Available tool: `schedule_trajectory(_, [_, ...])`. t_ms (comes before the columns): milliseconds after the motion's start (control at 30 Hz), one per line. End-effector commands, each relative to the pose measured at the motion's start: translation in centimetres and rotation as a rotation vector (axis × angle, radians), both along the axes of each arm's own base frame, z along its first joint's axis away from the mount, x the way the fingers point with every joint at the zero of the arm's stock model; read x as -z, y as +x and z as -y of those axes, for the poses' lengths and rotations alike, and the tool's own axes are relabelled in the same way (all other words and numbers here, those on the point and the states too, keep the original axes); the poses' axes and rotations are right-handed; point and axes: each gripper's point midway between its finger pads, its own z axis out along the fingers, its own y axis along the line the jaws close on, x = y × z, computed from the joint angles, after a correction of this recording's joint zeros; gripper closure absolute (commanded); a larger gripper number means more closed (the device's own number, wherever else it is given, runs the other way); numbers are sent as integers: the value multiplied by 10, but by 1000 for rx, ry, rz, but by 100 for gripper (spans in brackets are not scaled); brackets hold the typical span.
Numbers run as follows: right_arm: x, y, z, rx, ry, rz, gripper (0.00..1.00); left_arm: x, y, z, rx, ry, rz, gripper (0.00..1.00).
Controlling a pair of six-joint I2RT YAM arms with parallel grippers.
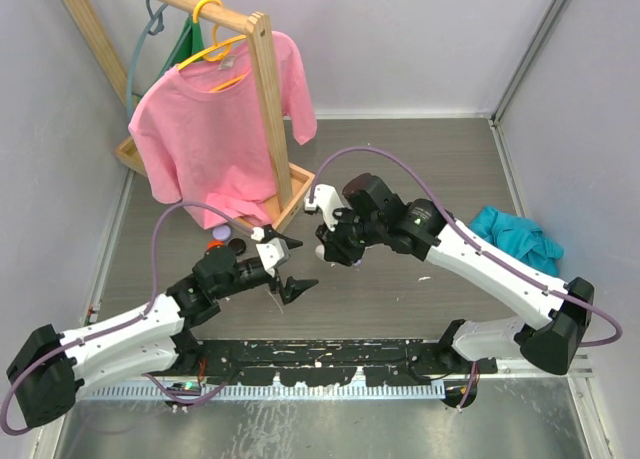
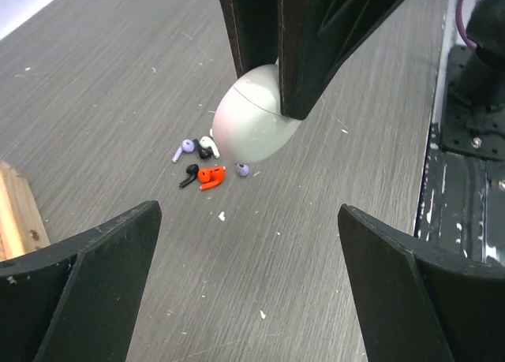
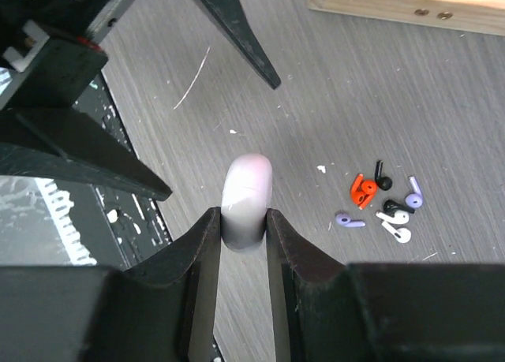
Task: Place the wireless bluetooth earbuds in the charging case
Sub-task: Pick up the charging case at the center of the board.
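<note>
My right gripper [image 3: 243, 220] is shut on a white, rounded charging case [image 3: 246, 190], which it holds upright on its edge above the grey table; the lid is closed. The same case [image 2: 248, 125] hangs in the left wrist view, pinched from above by the right fingers [image 2: 316, 39]. The wireless bluetooth earbuds [image 3: 383, 204] lie in a small loose cluster on the table just beside the case: orange-red, black, white and purple pieces [image 2: 203, 163]. My left gripper [image 2: 248, 251] stands wide open with nothing between its fingers, close to the case and facing it [image 1: 295, 269].
A wooden rack with a pink T-shirt [image 1: 215, 129] stands at the back left, its base [image 3: 410, 7] near the earbuds. Three small round cases, purple, orange [image 1: 219, 235] and dark [image 1: 238, 246], lie by the left arm. A teal cloth [image 1: 515, 237] lies right. A black rail [image 1: 330, 361] runs along the near edge.
</note>
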Motion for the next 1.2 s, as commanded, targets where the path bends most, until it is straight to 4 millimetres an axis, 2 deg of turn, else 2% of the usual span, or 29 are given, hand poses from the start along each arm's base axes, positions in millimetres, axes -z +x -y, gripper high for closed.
schedule_trajectory(0, [-19, -15, 0, -109, 12, -3, 97, -31, -5, 12, 139, -56, 174, 6])
schedule_trajectory(133, [-22, -22, -2, -164, 20, -13, 96, -34, -2, 17, 212, -71, 153, 18])
schedule_trajectory(433, [-24, -26, -7, -233, 25, -11, 95, -42, -18, 27, 442, -112, 88, 38])
schedule_trajectory(733, [-18, -23, -11, -247, 7, -20, 94, -38, -26, 31, 523, -101, 55, 44])
schedule_trajectory(1167, [-23, -21, -16, -256, 22, -8, 94, -28, -31, 34, 580, -70, -7, 60])
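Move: The white charging case is already in the right fingers, about 1 cm left of and 1 cm below that hand's point. From the left hand, empty and wide open, it lies some 5 cm right, 2 cm ahead and 2 cm higher; that gripper is thus roughly 6 cm left, 2 cm back and 3 cm below the right hand. The loose earbuds lie about 9 cm ahead, 14 cm right and 15 cm below the left hand; the rack's near corner, 12 cm ahead, 8 cm left, 14 cm down. Rightward and back by some 3 cm each, the left hand dips slightly, then rises to about 1 cm above its starting height, turning roughly 30 degrees clockwise as its fingers close by over half around the case, the forward one reaching its side. The right hand keeps its grip, draws back about 2.5 cm early on and turns some 15 degrees counter-clockwise. ##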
